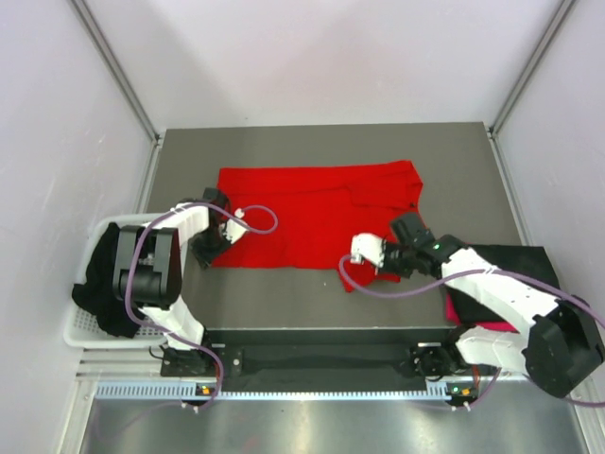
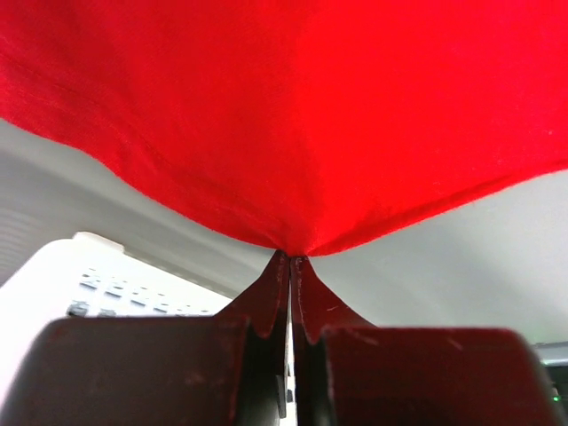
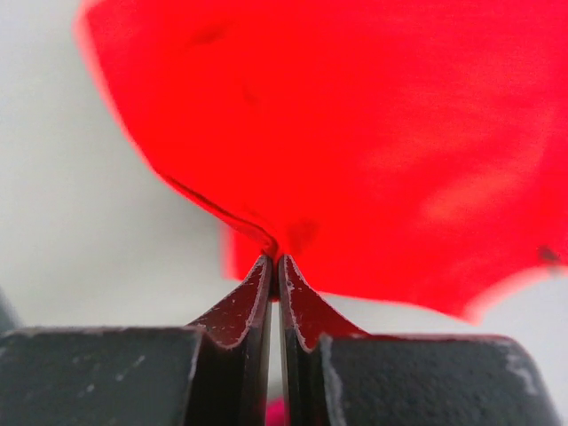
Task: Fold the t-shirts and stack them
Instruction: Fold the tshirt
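Note:
A bright red t-shirt (image 1: 312,213) lies spread across the dark table (image 1: 312,303). My left gripper (image 1: 207,252) is at its near left corner. In the left wrist view the left gripper (image 2: 290,257) is shut on a pinched point of the red t-shirt (image 2: 293,115), and the cloth fans out from the tips. My right gripper (image 1: 383,270) is at the shirt's near right corner. The right wrist view shows the right gripper (image 3: 274,259) shut on a folded edge of the red t-shirt (image 3: 355,133).
A white mesh basket (image 1: 80,331) stands off the table's left edge with a black t-shirt (image 1: 99,284) hanging in it. A black t-shirt (image 1: 525,260) and a pinkish-red one (image 1: 473,317) lie at the near right, under the right arm.

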You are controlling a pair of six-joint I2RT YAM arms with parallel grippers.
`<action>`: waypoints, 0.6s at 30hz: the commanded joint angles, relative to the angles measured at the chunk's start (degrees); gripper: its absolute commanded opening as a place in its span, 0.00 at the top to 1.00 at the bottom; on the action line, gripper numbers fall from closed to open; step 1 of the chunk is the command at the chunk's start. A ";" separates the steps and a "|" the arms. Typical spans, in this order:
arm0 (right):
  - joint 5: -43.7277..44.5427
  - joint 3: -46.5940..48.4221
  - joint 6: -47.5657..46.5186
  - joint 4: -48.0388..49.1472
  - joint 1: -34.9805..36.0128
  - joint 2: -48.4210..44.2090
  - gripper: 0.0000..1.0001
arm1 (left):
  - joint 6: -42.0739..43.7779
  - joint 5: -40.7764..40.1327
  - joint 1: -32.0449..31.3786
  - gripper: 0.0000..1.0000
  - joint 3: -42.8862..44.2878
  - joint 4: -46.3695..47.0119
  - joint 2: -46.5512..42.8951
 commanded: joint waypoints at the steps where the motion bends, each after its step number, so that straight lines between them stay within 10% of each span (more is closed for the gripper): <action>1: -1.70 9.20 0.46 0.38 -4.83 -3.44 0.96 | 0.50 -0.14 0.56 1.00 2.48 7.35 -1.81; 18: 0.40 27.15 3.80 3.01 -13.45 6.73 0.96 | 0.24 0.47 0.56 1.00 16.71 5.59 -2.45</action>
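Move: The left hand, nearly at table height, already pinches the red shirt's near-left corner; the shirt's far-left corner lies about 26 cm ahead and 4 cm to the right, the laundry basket some 20 cm left and 4 cm back. The right hand, some 5 cm up, already holds the sleeve side; the shirt's far-right corner is roughly 30 cm ahead and 9 cm right, the folded stack about 32 cm right and 3 cm back. Up and forward together, both hands carry the red shirt's near side towards its far edge, fingers staying shut on the cloth. The right climbs steeply for about 14 cm, then levels into forward travel, turning slightly clockwise; the left starts slower and goes some 9 cm forward and 8 up. Both wrists tilt so the fingertips swing outward. ##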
